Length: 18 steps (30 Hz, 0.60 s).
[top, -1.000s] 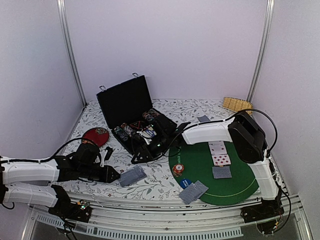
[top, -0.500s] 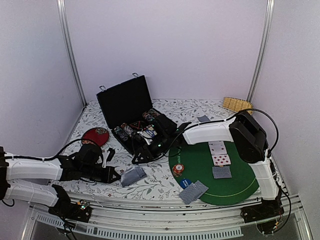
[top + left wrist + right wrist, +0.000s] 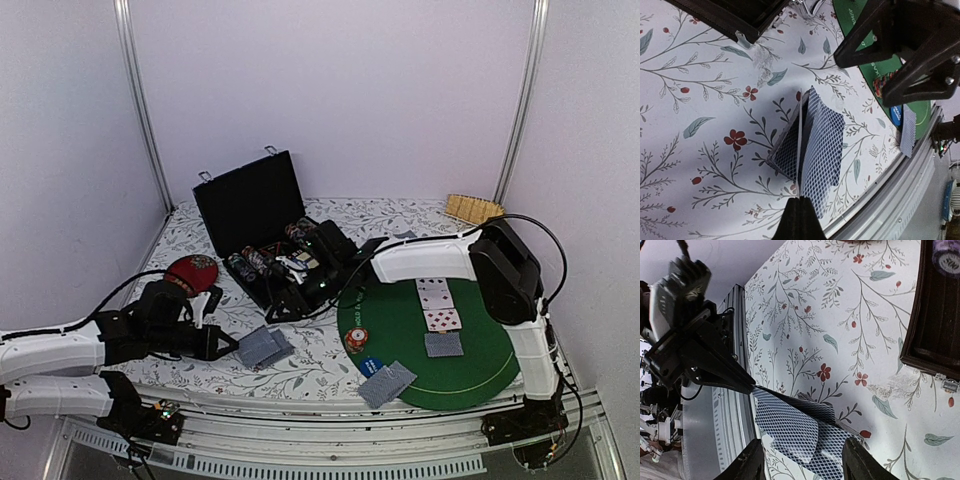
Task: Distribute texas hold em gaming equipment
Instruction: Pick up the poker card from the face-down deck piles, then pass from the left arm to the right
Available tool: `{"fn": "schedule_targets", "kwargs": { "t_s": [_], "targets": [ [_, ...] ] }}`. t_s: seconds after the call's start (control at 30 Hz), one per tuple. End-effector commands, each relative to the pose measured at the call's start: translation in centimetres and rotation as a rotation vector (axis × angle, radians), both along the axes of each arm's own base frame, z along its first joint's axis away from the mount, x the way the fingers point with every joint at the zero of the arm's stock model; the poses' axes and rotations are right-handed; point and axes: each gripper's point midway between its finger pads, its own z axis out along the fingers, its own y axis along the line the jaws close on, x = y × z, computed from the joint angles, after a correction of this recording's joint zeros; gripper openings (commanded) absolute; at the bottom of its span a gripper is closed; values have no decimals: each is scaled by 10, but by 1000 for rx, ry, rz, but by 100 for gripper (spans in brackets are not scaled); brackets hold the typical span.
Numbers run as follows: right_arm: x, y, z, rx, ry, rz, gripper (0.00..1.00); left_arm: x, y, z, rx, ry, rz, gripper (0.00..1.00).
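A small deck of grey-blue-backed playing cards (image 3: 262,347) lies on the floral cloth near the front edge. My left gripper (image 3: 802,201) is shut on the near edge of the top cards (image 3: 822,145), which stand tilted up off the deck (image 3: 785,155). The right wrist view shows the same raised cards (image 3: 790,427) and the left gripper (image 3: 715,365) at their corner. My right gripper (image 3: 802,462) hangs above them, open, with nothing between its fingers. Striped poker chips (image 3: 300,232) sit in the black case (image 3: 250,205).
A green felt mat (image 3: 480,365) at the right carries face-up cards (image 3: 438,306), a face-down card (image 3: 443,344), a chip (image 3: 356,338) and a blue button (image 3: 371,365). Another card pile (image 3: 386,383) overlaps its front edge. A red dish (image 3: 192,270) lies left of the case.
My left gripper has shut on the top cards of the deck and tipped them up. The left arm rose slightly. The right arm barely moved.
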Motion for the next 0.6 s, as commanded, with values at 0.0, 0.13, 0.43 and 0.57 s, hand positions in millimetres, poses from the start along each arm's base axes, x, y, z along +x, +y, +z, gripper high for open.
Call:
{"fn": "schedule_targets", "kwargs": {
  "t_s": [0.0, 0.13, 0.43, 0.57],
  "targets": [
    [-3, -6, 52, 97, -76, 62, 55, -2, -8, 12, 1, -2, -52, 0],
    [-17, -10, 76, 177, -100, 153, 56, 9, -13, 57, -31, -145, -66, 0],
    [-19, -13, 104, 235, -178, 168, 64, 2, -28, 139, -197, -401, -172, 0],
    [-25, -14, 109, 258, -157, 190, 52, 2, -29, 144, -195, -422, -181, 0]
  ]
}}
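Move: The poker card edge is already raised in the left fingers. It is being taken to the right gripper, some 5 cm ahead, 8 cm right and 3 cm higher. The face-down deck lies about 3 cm ahead, 6 cm right and 6 cm below. From the right hand, the card is about 3 cm back, 4 cm left and 6 cm down; the chip case is 18 cm ahead, 3 cm right, the chip stack 18 cm right, 1 cm ahead. The poker card, still pinched in the shut left fingers, is drawn up off the deck by about 13 cm with a slight drift to the right, slowly at first, then fast, as the left wrist tips its fingers some 20 degrees upward. The right hand rises alongside by roughly 8 cm, its fingers staying open about the card's free end. ##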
